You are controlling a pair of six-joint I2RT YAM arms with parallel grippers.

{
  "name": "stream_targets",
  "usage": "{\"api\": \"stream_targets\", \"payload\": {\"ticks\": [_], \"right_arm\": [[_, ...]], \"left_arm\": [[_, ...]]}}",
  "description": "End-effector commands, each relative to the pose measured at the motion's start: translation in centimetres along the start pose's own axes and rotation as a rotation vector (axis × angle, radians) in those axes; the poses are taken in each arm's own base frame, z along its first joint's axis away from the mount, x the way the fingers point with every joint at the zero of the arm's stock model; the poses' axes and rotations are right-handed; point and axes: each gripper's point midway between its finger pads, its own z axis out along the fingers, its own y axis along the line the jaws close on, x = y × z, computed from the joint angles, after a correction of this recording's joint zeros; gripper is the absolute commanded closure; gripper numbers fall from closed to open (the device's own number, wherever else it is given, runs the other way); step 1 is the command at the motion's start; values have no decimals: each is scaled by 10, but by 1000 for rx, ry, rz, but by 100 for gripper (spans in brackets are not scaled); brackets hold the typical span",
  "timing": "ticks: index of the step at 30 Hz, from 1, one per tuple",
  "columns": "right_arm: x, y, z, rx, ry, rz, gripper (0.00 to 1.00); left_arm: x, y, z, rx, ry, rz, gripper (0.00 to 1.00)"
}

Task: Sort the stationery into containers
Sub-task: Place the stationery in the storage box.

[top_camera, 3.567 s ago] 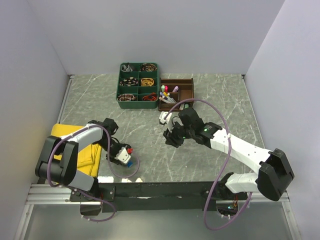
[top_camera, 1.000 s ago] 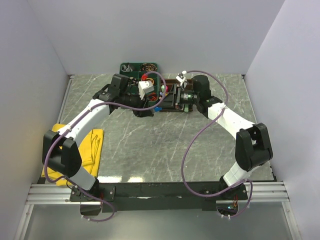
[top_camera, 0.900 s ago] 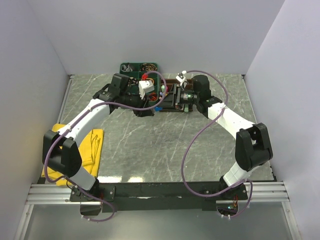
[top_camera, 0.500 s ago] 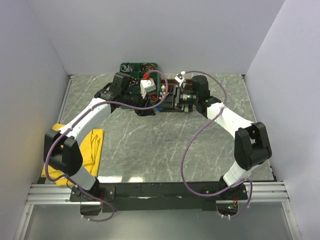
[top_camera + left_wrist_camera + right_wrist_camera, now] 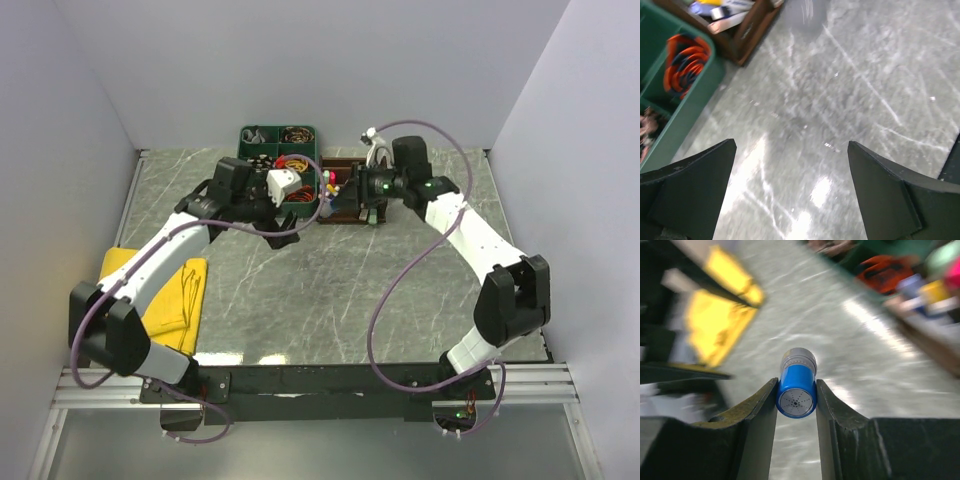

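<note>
The dark brown organiser (image 5: 340,163) stands at the back centre, largely covered by my right arm. Several coloured pens and markers (image 5: 326,184) stand in it. My right gripper (image 5: 346,190) hovers over its left part and is shut on a blue cap with a grey end (image 5: 797,390). My left gripper (image 5: 308,208) hangs just left of the organiser, above the table. In the left wrist view the left gripper (image 5: 791,145) is open and empty, with the organiser's corner (image 5: 747,30) at the upper left.
A green divided tray (image 5: 270,140) with coiled bands stands left of the organiser, and its edge shows in the left wrist view (image 5: 690,95). A yellow cloth (image 5: 165,290) lies at the left front. Grey walls close the back and sides.
Both arms have travelled, the right from the table's middle and the left from beside the yellow cloth, to the organiser at the back. In the last half second the left wrist drew slightly left and the right wrist rose and turned.
</note>
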Motion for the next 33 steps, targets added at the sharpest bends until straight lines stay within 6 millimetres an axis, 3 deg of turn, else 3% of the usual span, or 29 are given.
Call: {"api": "stream_targets", "payload": {"ticks": [1, 4, 11, 27, 33], "right_arm": [[-34, -49, -36, 272, -4, -298, 92], [-47, -78, -37, 384, 44, -378, 93], [-74, -111, -44, 541, 89, -473, 97], [-83, -167, -30, 643, 205, -471, 99], [-76, -185, -20, 647, 259, -442, 99]], "left_arm": [[-3, 11, -20, -128, -29, 34, 1], [2, 11, -22, -142, -28, 29, 1], [2, 12, -23, -150, -32, 33, 1], [9, 17, -23, -154, -24, 8, 1], [11, 20, -22, -159, -19, 1, 1]]}}
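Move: The blue-capped bottle is already in the right fingers; the empty right-hand compartment of the brown storage box, where it is being taken, lies about 16 cm ahead of that hand, 10 cm to its right and 16 cm below. The box's pen section stands some 9 cm left of that compartment and level with it; the green tray is about 20 cm ahead of the right hand and 15 cm left. From the open left hand, the compartment lies roughly 19 cm ahead, 20 cm right and 13 cm below. The blue-capped bottle, kept pinched in the right fingers, is carried forward about 15 cm and some 10 cm right, nearly level at first and then sinking some 6 cm, to over the storage box's empty right compartment. The wrist meanwhile swings roughly 45 degrees, turning the fingers from pointing left to mostly down. The left hand, fingers still wide open, backs about 3 cm left, away from it. ##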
